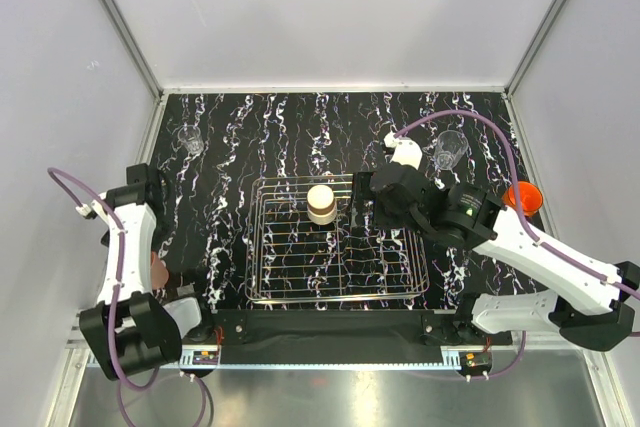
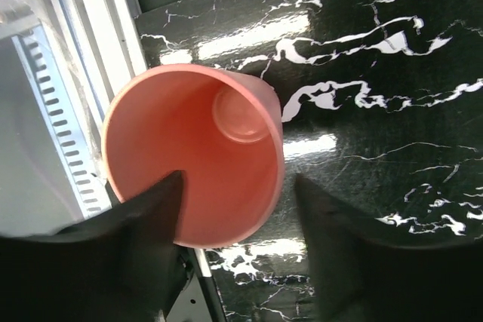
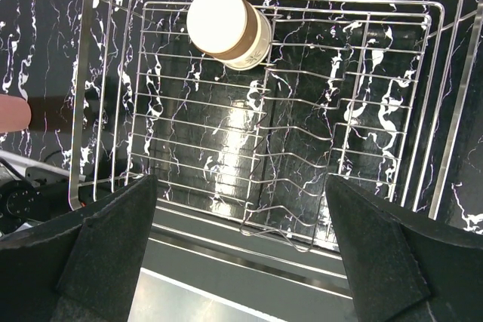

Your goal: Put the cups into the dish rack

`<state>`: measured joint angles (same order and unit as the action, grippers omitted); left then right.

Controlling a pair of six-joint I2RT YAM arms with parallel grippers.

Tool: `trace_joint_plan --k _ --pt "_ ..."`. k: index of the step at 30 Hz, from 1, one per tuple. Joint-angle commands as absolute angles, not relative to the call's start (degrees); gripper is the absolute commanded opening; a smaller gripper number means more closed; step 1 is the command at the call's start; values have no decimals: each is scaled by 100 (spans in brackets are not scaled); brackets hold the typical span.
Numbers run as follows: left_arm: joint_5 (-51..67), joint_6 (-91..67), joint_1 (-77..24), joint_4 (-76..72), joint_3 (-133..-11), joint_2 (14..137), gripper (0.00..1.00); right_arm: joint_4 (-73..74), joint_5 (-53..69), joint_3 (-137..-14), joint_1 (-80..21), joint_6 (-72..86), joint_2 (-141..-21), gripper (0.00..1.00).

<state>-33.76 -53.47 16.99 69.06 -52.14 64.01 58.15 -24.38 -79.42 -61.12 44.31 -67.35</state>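
The pale pink tumbler [image 2: 189, 126] sits at the near left edge of the table [image 1: 159, 271], its mouth facing my left wrist camera. My left gripper [image 2: 238, 179] is open around its rim: one finger is over the mouth, the other outside with a gap. It shows in the top view [image 1: 166, 285]. The silver dish rack [image 1: 252, 247] holds the cream cup with a brown band [image 1: 322, 204], upside down. My right gripper [image 3: 240, 180] is open and empty above the rack [image 3: 445, 111], in the top view [image 1: 385, 215]. The orange cup [image 1: 522, 197] and two clear glasses [image 1: 449, 150] [image 1: 190, 139] stand on the table.
The table is black marble with white veins. A metal rail [image 3: 249, 262] runs along its near edge, close to the rack's front. White walls enclose the left, far and right sides. The pink tumbler's edge shows at the left of the right wrist view [image 3: 11, 113].
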Motion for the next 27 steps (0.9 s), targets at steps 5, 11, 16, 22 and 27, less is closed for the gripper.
trace_joint_plan --k 5,11,16,22,27 --pt "-3445 -5405 1740 6776 -5265 5986 44 5590 -2320 -7937 -6135 4465 -6636 100" --pt "-3384 -5379 1740 6767 -5238 6029 18 5625 -2276 -7936 -6135 4526 -6583 100" --pt "-3148 -5274 1740 6794 -5343 5872 1 5643 -2250 -7893 -6135 4597 -6530 100" --pt "-2287 -4650 1723 6372 -5510 5099 0 5450 -2066 -7857 -6135 4535 -6486 100" --pt "-1759 -4422 1468 6110 -5774 4659 0 5291 -1934 -7831 -6135 4465 -6451 100"
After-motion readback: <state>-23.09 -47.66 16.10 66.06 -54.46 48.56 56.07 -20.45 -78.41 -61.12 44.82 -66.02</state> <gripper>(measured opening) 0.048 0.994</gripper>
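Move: The pink cup stands upright just under the left fingers, its middle about 3 cm back, 1 cm to the left and 4 cm below the hand. From this hand the dish rack's middle is some 45 cm to the right and 8 cm farther out, and the clear glass about 9 cm right and 33 cm ahead. The pink cup lies roughly 56 cm to the right hand's left, 6 cm nearer the base and 19 cm lower. The left fingers, partly open astride the pink cup's forward wall, shut on it near the rim and pinch it, one finger inside and one outside, while the hand stays nearly in place. Then the hand speeds up and lifts the cup about 4 cm, easing right and forward some 2 to 3 cm each as the wrist swings the fingertips about 20 degrees forward. ##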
